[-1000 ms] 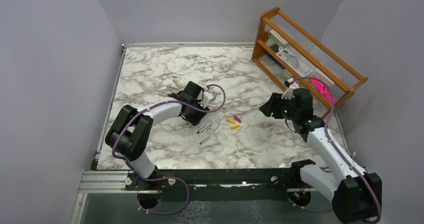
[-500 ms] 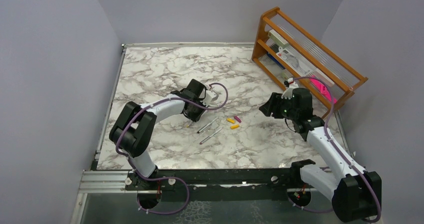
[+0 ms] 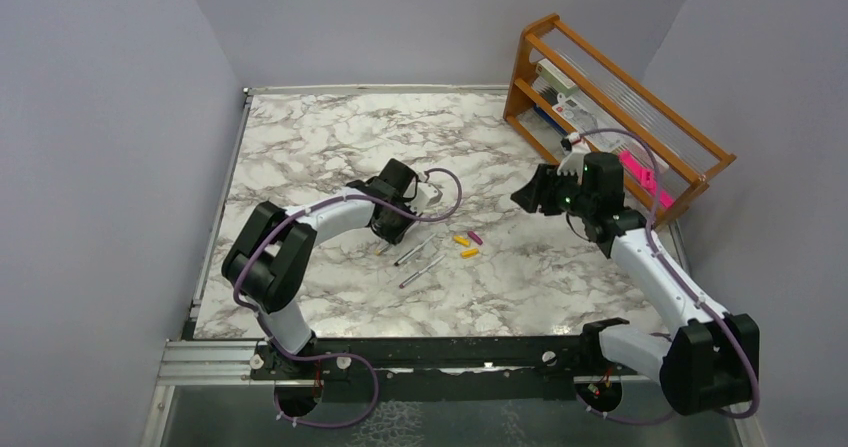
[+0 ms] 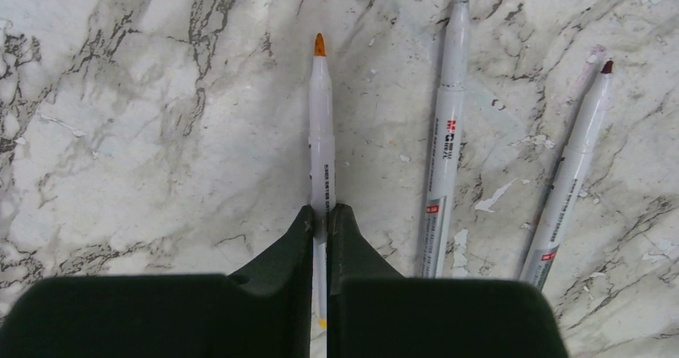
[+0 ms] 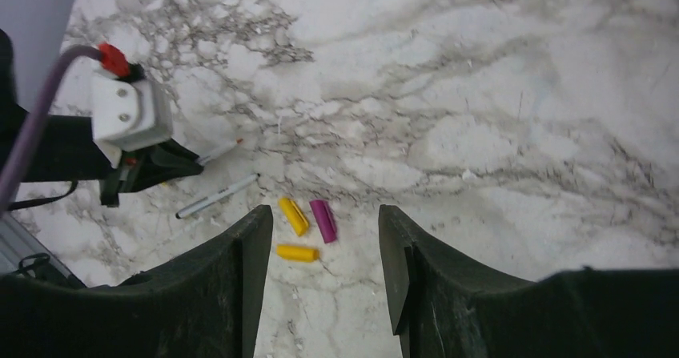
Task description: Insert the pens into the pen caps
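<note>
In the left wrist view my left gripper [image 4: 321,214] is shut on the orange-tipped pen [image 4: 322,126], low over the marble. Two more pens lie to its right, one black-tipped [image 4: 447,134] and one dark-red-tipped [image 4: 572,166]. In the top view the left gripper [image 3: 388,235] is left of those two pens [image 3: 415,249] [image 3: 423,270]. Two yellow-orange caps [image 5: 293,215] [image 5: 297,253] and a magenta cap [image 5: 323,222] lie together on the table. My right gripper [image 5: 324,212] is open and empty, hovering above and behind them; it shows in the top view [image 3: 527,195] too.
A wooden rack [image 3: 610,107] stands at the back right with a bright-pink object [image 3: 640,172] in it, close behind the right arm. Grey walls enclose the marble table [image 3: 320,147] on three sides.
The left gripper has shifted a little to the right over the pen. The right gripper has drawn back and up, away from the caps toward the rack.
</note>
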Controlling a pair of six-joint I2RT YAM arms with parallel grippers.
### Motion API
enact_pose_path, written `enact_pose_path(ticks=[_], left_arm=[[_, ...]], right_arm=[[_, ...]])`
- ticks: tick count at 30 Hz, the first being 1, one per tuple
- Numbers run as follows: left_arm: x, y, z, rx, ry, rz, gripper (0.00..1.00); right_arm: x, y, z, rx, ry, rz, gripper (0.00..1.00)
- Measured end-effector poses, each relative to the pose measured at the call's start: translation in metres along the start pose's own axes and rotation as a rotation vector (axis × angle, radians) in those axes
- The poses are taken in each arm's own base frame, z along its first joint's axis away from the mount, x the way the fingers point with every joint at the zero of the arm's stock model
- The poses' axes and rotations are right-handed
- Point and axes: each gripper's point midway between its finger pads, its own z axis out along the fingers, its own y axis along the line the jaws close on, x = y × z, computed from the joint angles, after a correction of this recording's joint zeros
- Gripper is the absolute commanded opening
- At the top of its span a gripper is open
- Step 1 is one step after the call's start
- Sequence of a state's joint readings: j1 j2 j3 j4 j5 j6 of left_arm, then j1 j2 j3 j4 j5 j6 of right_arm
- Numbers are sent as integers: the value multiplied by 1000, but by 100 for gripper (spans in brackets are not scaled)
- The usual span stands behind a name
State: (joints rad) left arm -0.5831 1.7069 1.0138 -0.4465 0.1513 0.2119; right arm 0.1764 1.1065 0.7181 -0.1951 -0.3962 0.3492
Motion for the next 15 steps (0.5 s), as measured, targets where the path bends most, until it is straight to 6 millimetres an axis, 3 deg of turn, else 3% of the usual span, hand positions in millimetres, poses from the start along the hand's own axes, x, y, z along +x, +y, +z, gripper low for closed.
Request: enact_pose_path(ticks=[3, 5, 8, 15], left_arm=[[1, -6, -2, 9, 6, 4, 0], [1, -12, -4, 23, 9, 6, 0], [-4, -20, -11, 57, -14, 11, 0], [-36, -29, -43, 81, -171, 37, 0]], right_arm=[[-30, 16, 8, -73, -17, -53, 51], [-38, 24, 9, -114, -19, -75, 50], [-38, 32, 7, -160, -18, -90, 50], [-40, 49, -8, -241, -106, -97, 48]])
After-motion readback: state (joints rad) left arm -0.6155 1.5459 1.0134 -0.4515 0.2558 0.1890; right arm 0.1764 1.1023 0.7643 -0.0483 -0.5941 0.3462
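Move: The left hand already grips the orange-tipped pen just above the table. The far yellow cap lies about 15 cm to its right, level ahead, with the near yellow cap some 17 cm right and 3 cm back, and the purple cap 18 cm right. The black-tipped pen's middle is about 4 cm right and 2 cm back. From the open right hand the far yellow cap is roughly 15 cm left, 3 cm back and 14 cm below. Keeping its pinch on the orange-tipped pen, the left hand drags back slightly, then lifts about 5 cm while drifting 3 cm right towards the caps, its fingers swinging some 10 degrees to the right. The empty right hand, still open, climbs about 5 cm and shifts 3 cm left, going forward briefly and then easing back, tilting up and turning counter-clockwise. ##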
